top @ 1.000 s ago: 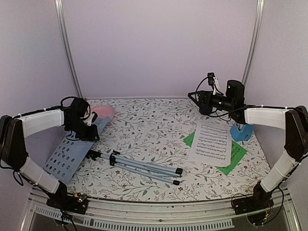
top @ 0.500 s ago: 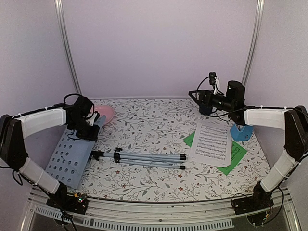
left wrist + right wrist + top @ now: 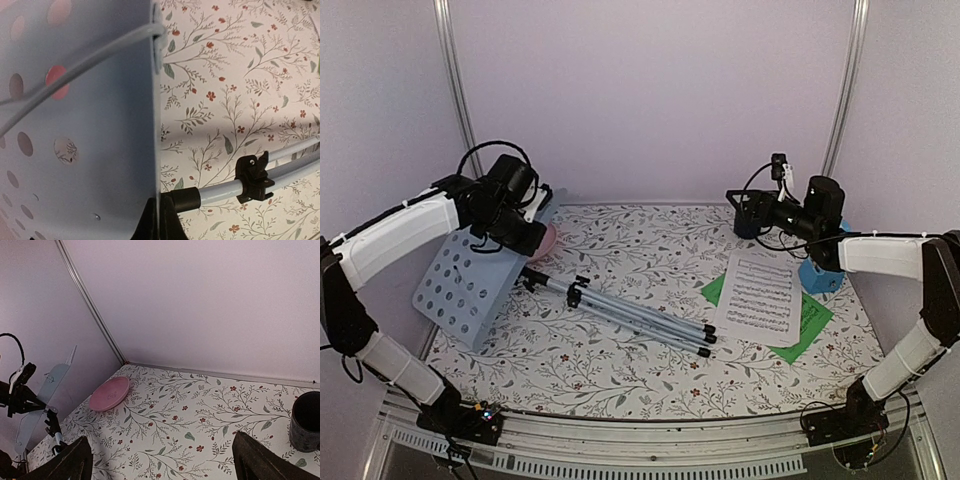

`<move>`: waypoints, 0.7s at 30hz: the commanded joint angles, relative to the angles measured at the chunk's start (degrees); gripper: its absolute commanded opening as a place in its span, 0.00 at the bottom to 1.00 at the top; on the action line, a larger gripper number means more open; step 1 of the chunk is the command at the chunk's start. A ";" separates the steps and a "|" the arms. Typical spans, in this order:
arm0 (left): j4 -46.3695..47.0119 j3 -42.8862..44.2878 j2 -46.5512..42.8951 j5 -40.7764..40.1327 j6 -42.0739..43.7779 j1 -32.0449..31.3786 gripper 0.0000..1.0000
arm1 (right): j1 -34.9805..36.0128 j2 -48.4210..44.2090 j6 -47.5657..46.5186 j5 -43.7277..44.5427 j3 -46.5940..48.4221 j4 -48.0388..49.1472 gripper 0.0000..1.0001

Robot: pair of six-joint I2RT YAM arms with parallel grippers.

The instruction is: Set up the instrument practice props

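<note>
The pale perforated music stand (image 3: 468, 285) is tilted up off the table at the left. Its folded silver tripod (image 3: 630, 313) slants down to the table, feet near the pages. My left gripper (image 3: 527, 236) is shut on the stand's upper edge; in the left wrist view the fingers (image 3: 159, 220) pinch the thin plate (image 3: 90, 125) beside the tripod tube (image 3: 280, 165). The white sheet-music page (image 3: 758, 295) lies on a green page (image 3: 812, 322) at the right. The blue metronome (image 3: 820, 276) stands behind them. My right gripper (image 3: 745, 212) is open and empty in the air (image 3: 162, 465).
A pink plate (image 3: 110, 393) lies at the back left, partly hidden behind the stand in the top view (image 3: 549, 241). A dark blue mug (image 3: 306, 421) stands at the back right below my right gripper. Lilac walls close the back and sides.
My left gripper has lifted the stand's plate up and back, and the tripod's top end rose with it. My right arm shifted slightly right.
</note>
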 commanded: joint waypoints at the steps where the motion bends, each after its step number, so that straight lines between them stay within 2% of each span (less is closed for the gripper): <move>1: 3.07 9.87 -3.61 -10.57 7.48 -4.37 0.00 | -0.18 -1.50 0.36 -4.60 -0.07 4.21 0.99; 6: 8.10 13.09 -5.87 -16.33 16.35 -10.61 0.00 | -0.18 -1.36 -0.01 -10.75 0.84 5.78 0.99; 15: 24.17 10.28 -11.44 -25.30 34.26 -21.31 0.00 | -0.22 -2.55 0.38 -12.75 2.42 6.74 0.99; 21: 37.75 8.27 -14.68 -24.66 46.58 -25.80 0.00 | -0.22 -0.97 -0.68 -15.87 8.07 3.00 0.99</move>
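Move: The left fingers already pinch the right-hand edge of the music stand's perforated desk. The desk's middle lies about 12 cm to this hand's left, level ahead and some 4 cm lower. The tripod clamp is about 10 cm right, 4 cm back and 11 cm below; the leg feet are roughly 40 cm right, 16 cm back and 18 cm below. The pink plate lies about 20 cm ahead, 9 cm left. From the right hand, the desk's middle is some 65 cm left and 8 cm back. Upward and to its right, the left hand hoists the stand by its pinched desk edge, about 17 cm up and 10 cm across, easing back slightly after a small forward start. The wrist tips its fingers up nearly 40 degrees and turns clockwise some 30, keeping its grip. The right hand, open and empty, rises about 5 cm, drawing slightly back and left. ##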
